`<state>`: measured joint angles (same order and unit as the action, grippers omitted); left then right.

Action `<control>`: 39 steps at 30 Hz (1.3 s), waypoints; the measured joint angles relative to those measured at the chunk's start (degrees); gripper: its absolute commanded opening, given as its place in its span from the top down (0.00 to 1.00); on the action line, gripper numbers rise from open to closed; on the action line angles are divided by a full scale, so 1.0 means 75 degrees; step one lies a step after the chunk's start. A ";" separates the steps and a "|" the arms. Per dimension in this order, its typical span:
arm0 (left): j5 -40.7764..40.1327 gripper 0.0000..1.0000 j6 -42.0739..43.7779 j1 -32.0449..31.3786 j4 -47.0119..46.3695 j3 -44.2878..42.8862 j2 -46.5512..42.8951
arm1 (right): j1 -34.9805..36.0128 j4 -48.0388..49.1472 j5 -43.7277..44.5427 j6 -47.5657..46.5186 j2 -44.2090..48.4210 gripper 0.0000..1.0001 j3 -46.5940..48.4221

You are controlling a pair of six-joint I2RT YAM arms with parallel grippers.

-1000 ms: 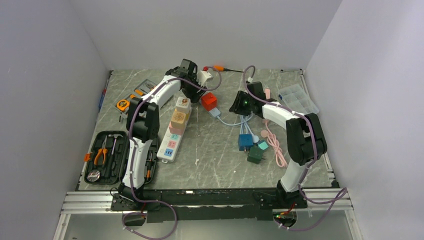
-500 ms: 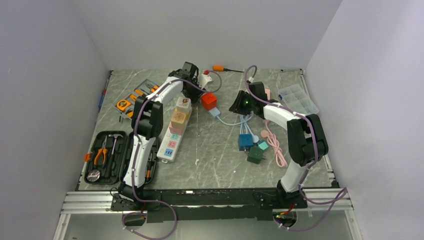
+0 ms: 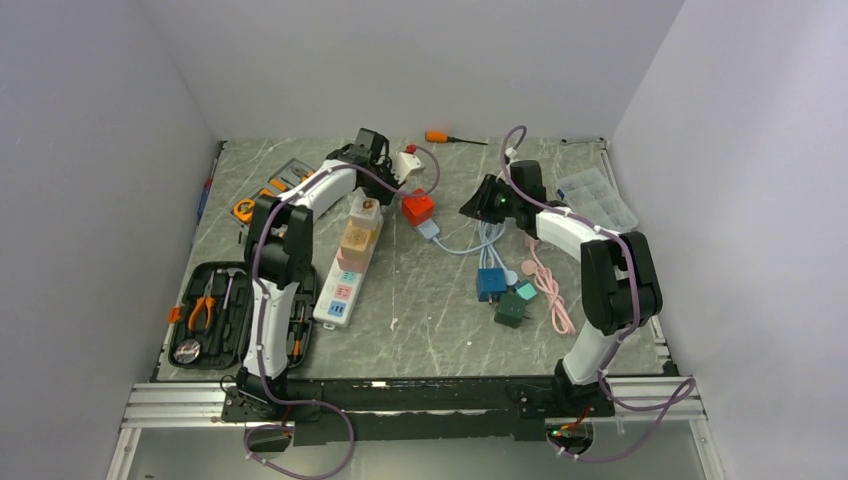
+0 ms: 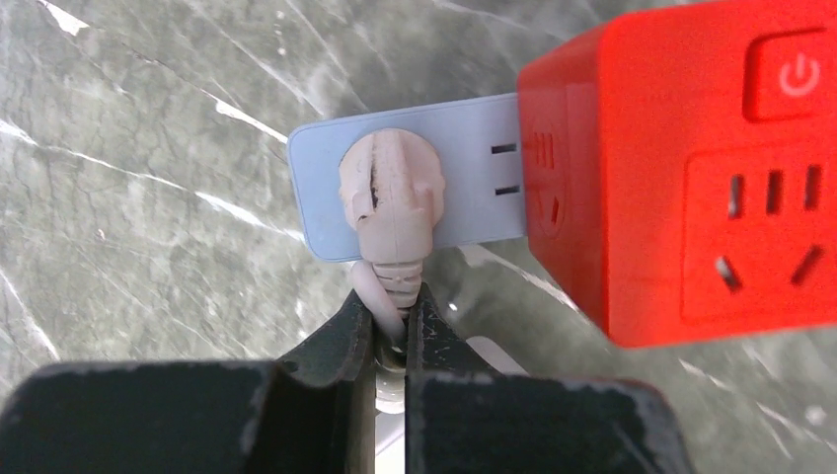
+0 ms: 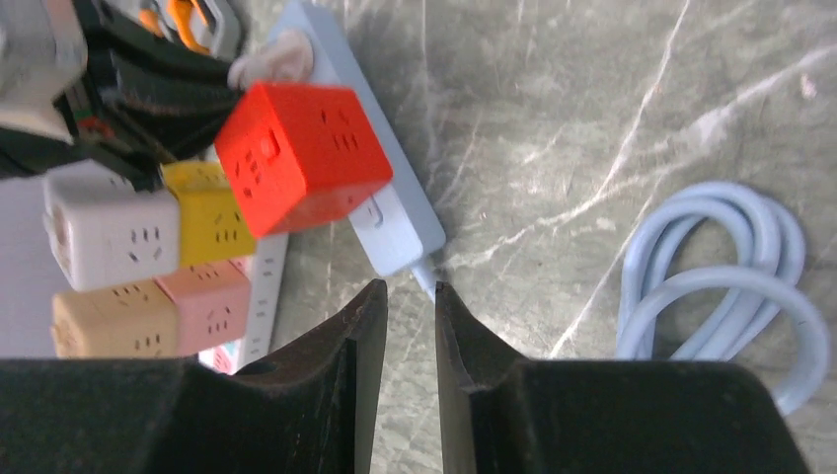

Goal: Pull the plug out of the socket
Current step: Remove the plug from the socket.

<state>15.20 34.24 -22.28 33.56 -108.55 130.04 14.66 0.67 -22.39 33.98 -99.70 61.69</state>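
A beige plug [image 4: 387,193] sits in a light blue socket strip [image 4: 464,168], next to a red cube socket [image 4: 691,168] on the same strip. My left gripper [image 4: 392,306] is shut on the plug's strain relief and cable just behind the plug body. In the top view the left gripper [image 3: 385,182] is just left of the red cube [image 3: 418,206]. My right gripper [image 5: 410,291] hangs slightly open and empty above the cable end of the strip [image 5: 395,232]. In the top view the right gripper [image 3: 478,205] is right of the strip [image 3: 431,227].
A long white power strip [image 3: 337,297] carrying cube adapters lies left of centre. An open toolbox [image 3: 215,310] is at the front left. Blue [image 3: 491,282] and green [image 3: 512,308] cubes, a pink cable [image 3: 548,285] and a clear organiser box [image 3: 597,196] are on the right.
The left wrist has shifted slightly left while staying at the plug. The right wrist has lifted and turned, drawing back a little to the right of the blue strip.
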 measured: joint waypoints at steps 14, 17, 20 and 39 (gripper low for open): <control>0.1920 1.00 0.0965 0.0026 0.1259 0.1233 -0.2393 | -0.0178 0.1944 -0.1390 0.0449 -0.0067 0.47 -0.0006; 0.2209 1.00 0.1040 0.0026 0.1422 0.1244 -0.2640 | -0.0038 0.2346 -0.1731 0.0481 -0.0160 0.45 -0.0015; 0.2492 1.00 0.1096 0.0026 0.1492 0.1250 -0.2754 | 0.0085 0.2792 -0.2078 0.0495 -0.0388 0.45 -0.0035; 0.2943 1.00 0.1288 0.0012 0.1591 0.1673 -0.2804 | 0.0472 0.4672 -0.3328 0.0697 -0.1906 0.47 0.0309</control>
<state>37.28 43.90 -22.20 45.50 -96.01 109.01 18.20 35.70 -47.35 39.20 -113.99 64.01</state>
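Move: My left hand is already shut on the neck of the white plug, which sits in the far end of the light-blue socket; the socket's middle lies about 5 cm to its right, 1 cm back and 3 cm lower. The red cube is 6 cm right and 2 cm back, the white cube 5 cm left and 3 cm back. From my right hand the socket is about 11 cm left, 1 cm ahead and 8 cm down, with the blue cable coil 4 cm back and 3 cm right. Keeping my grip on the plug's neck, I haul my left hand back about 12 cm and up some 10 cm, turning it clockwise, then hold there. My right hand goes roughly 9 cm left towards the socket, arching up, dipping and easing up again, while it swings counter-clockwise and its fingers open to straddle the socket. ##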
